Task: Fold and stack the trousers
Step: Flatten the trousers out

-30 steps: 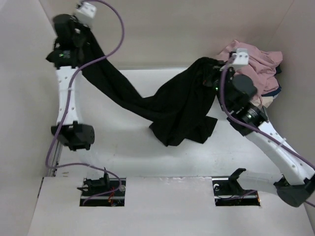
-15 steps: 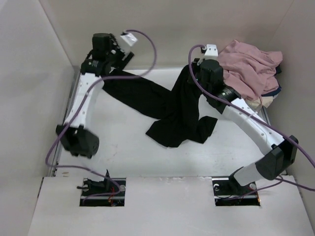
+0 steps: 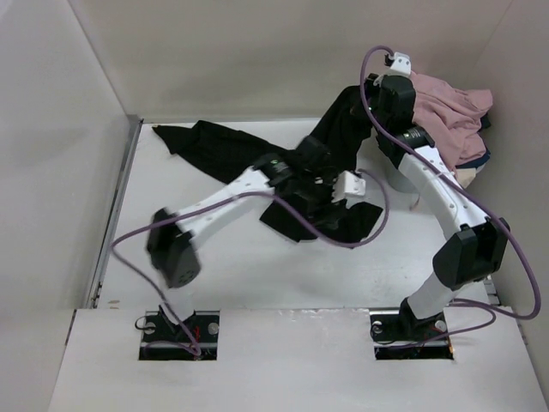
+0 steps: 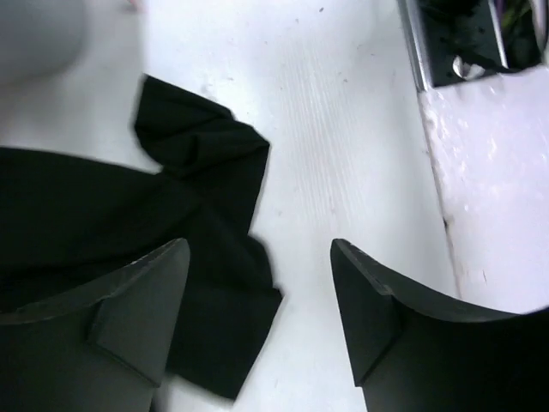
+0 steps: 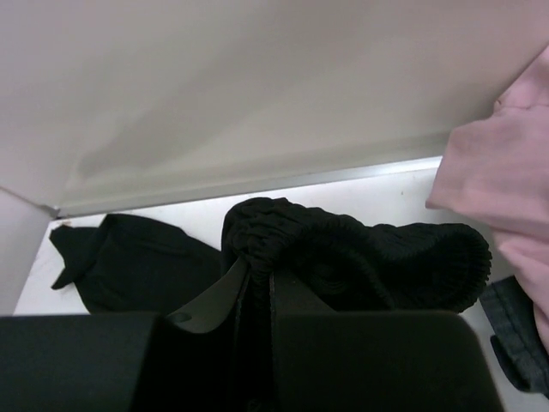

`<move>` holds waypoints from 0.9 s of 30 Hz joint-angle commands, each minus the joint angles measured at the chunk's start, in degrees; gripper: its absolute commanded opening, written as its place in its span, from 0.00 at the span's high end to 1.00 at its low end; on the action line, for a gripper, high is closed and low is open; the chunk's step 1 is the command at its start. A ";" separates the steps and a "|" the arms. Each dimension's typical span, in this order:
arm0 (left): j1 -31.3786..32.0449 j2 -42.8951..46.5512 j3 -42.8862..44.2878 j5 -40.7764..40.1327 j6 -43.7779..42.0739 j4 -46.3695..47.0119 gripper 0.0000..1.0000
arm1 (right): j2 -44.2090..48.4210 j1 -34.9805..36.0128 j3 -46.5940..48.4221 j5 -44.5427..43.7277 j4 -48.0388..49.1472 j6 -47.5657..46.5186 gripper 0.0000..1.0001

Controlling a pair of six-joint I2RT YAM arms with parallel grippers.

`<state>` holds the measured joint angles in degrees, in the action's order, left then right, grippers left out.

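Observation:
The black trousers [image 3: 223, 150] lie sprawled across the back and middle of the white table, one leg flat at the back left. My right gripper [image 3: 367, 101] is shut on their ribbed waistband [image 5: 360, 249] and holds it raised near the back wall; the right wrist view shows the jaws [image 5: 260, 275] pinching the bunched cloth. My left gripper [image 3: 319, 190] hovers open and empty over the middle of the trousers. In the left wrist view its jaws [image 4: 259, 249] stand wide apart above the cloth's edge [image 4: 86, 206] and bare table.
A dusty-pink garment [image 3: 446, 112] is piled at the back right over navy and cream cloth [image 3: 470, 167]; it also shows in the right wrist view [image 5: 497, 172]. White walls close in the back and sides. The arm base slots [image 3: 412, 335] lie at the near edge.
My left gripper let go of the trouser leg at the back left and swung to the middle, over the cloth. The leg dropped flat. My right gripper sank towards the back right with the waistband.

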<state>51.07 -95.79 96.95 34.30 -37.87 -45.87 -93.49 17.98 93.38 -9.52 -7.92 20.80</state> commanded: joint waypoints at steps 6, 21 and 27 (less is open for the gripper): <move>4.43 -22.94 10.29 2.54 15.98 14.91 0.39 | 1.64 -1.41 1.19 5.38 7.04 -0.05 1.00; 5.66 -35.78 10.72 -11.36 20.99 24.16 0.45 | 8.06 -2.47 -7.16 7.58 10.56 -0.84 1.00; 6.27 -37.71 12.74 -10.14 20.38 19.25 0.73 | 8.77 -2.47 -8.04 7.76 10.30 -1.90 0.92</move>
<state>56.64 -134.41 106.98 23.66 -17.63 -23.94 -87.26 15.75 85.34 -2.50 -2.44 20.10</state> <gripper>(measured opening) 0.329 0.095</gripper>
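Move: The trouser-leg end I'm going for lies on the table about 11 cm to the right of my open left hand, some 5 cm farther out and 24 cm below. The waistband pinched in my right hand hangs some 29 cm ahead of the left, nearly in line and about 8 cm higher; the pink clothes pile is roughly 26 cm ahead and 26 cm to its right, about level. From my right hand that leg end is some 24 cm back, 8 cm right and 35 cm down. I drop my left hand steeply to the right towards the near leg end, ease off just above the table, edge right and slightly forward, then sink the rest: about 22 cm down and 12 cm right in all. The wrist turns some 20 degrees, tipping the fingers lower and a little forward, and at the bottom they start closing on the black cloth. My right hand keeps its pinch on the waistband and draws back about 2 cm. ##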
